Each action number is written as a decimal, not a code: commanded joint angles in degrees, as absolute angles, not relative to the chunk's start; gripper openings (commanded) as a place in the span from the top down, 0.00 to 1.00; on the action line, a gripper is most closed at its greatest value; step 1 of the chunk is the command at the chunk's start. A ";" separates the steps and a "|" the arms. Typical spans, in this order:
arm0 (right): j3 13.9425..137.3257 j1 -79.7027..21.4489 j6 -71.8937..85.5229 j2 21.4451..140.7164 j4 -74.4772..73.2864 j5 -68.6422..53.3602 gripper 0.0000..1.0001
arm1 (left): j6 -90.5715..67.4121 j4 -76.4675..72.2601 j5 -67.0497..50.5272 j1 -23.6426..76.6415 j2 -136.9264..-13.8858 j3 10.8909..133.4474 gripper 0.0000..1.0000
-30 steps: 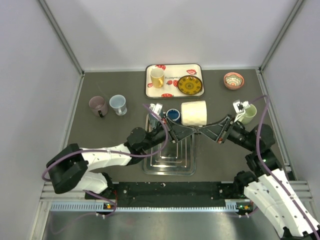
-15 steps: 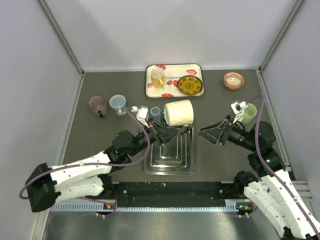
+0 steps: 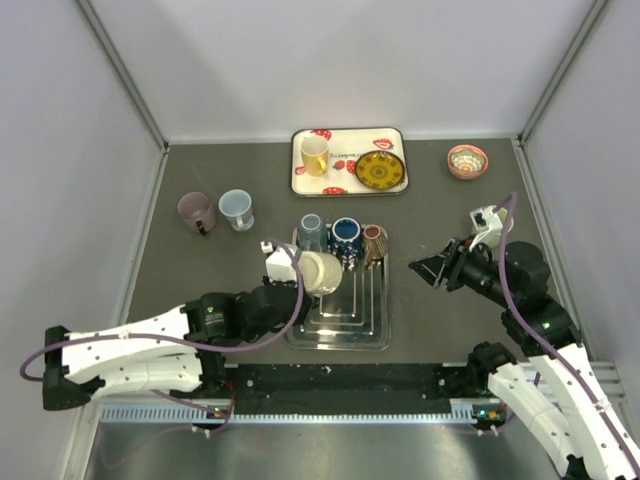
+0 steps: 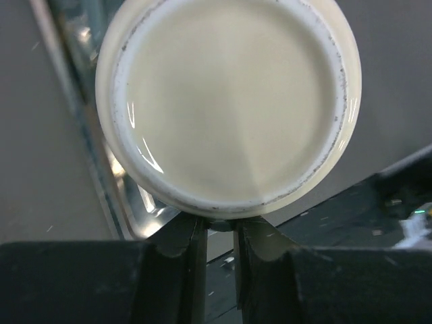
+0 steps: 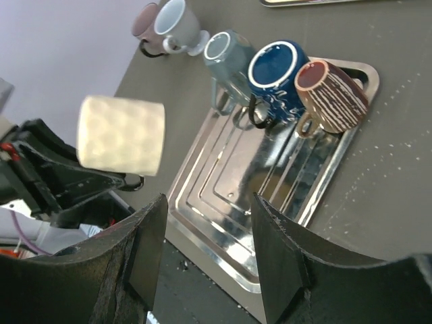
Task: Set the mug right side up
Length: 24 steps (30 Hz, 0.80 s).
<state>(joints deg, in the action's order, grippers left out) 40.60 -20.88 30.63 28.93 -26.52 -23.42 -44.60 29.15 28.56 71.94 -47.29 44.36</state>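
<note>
The cream mug hangs over the left edge of the steel tray, its dimpled wall lying sideways in the right wrist view. My left gripper is shut on the mug's handle, and the mug's base faces that wrist camera. The left gripper sits just near-left of the mug in the top view. My right gripper stands open and empty to the right of the tray, well apart from the mug. Its fingers frame the tray's near end.
Three mugs stand at the tray's far end: grey-blue, dark blue, brown striped. A mauve mug and a pale blue mug stand left. A white tray with a yellow mug and plate, and a small bowl, stand at the back.
My right gripper let go of the cream mug, opened and drew back to the right. The left arm carried the mug from the tray's far end toward the near left.
</note>
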 commanded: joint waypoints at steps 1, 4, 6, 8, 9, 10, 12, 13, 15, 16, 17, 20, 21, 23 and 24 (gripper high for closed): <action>42.28 -21.53 29.00 28.74 -28.21 -18.73 0.48 | -51.50 42.36 34.89 72.86 -51.67 45.97 1.00; 42.10 -21.53 29.27 28.48 -28.47 -18.81 0.48 | -53.08 41.31 36.21 72.86 -55.44 44.91 1.00; 42.10 -21.53 29.62 28.30 -28.74 -18.90 0.48 | -51.68 40.69 36.30 72.69 -57.12 45.35 1.00; 41.92 -21.53 30.14 27.95 -28.65 -19.77 0.48 | -50.46 40.69 36.39 72.51 -59.67 46.31 1.00; 41.66 -21.53 30.58 27.86 -28.74 -20.04 0.48 | -50.10 40.69 36.56 72.42 -60.37 46.41 1.00; 41.57 -21.53 30.93 27.86 -28.74 -19.95 0.48 | -49.31 40.08 35.87 71.73 -61.69 46.41 1.00; 41.31 -21.53 31.29 28.04 -29.26 -19.60 0.48 | -48.08 38.68 34.37 70.41 -63.01 45.71 1.00; 41.22 -21.62 31.38 28.12 -29.96 -19.25 0.48 | -47.29 37.19 32.54 69.10 -63.89 45.36 1.00; 41.22 -21.45 31.20 27.95 -30.50 -18.99 0.48 | -46.59 35.69 31.38 67.86 -64.60 44.21 1.00; 41.13 -21.53 31.03 27.86 -30.76 -18.64 0.48 | -45.80 34.47 30.77 66.55 -65.21 43.86 1.00; 41.13 -21.45 30.94 27.69 -30.85 -18.63 0.48 | -45.36 33.76 29.37 65.92 -65.48 43.60 1.00; 40.87 -21.53 30.94 27.33 -31.02 -18.72 0.48 | -43.51 32.35 27.61 63.46 -66.88 43.77 1.00; 40.70 -21.53 31.11 27.25 -31.03 -18.72 0.48 | -43.07 31.91 26.90 62.67 -67.15 43.77 1.00; 40.52 -21.45 31.20 27.33 -30.94 -18.72 0.48 | -41.93 29.81 24.54 60.39 -68.20 43.42 1.00; 40.52 -21.53 31.11 27.51 -31.02 -18.63 0.48 | -41.66 29.27 24.09 59.86 -68.99 43.33 1.00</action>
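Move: I hold the cream mug by its handle in my left hand, over the tray. The bare middle of the tray lies about 10 cm ahead, 9 cm to the right and some 19 cm below. The gray-blue mug on the tray stands roughly 22 cm ahead and 2 cm right, the blue mug about 9 cm to the right of the gray-blue one. From my right hand the tray's middle is about 7 cm ahead, 22 cm left and 25 cm down. I drop my left hand quickly, then more slowly, about 12 cm towards the tray, drifting some 4 cm left early on and easing a little forward at the end. Meanwhile my wrist rolls its left side up by nearly 30 degrees and tips slightly nose-down, bringing the mug's base upward; my fingers keep their pinch on the handle. ##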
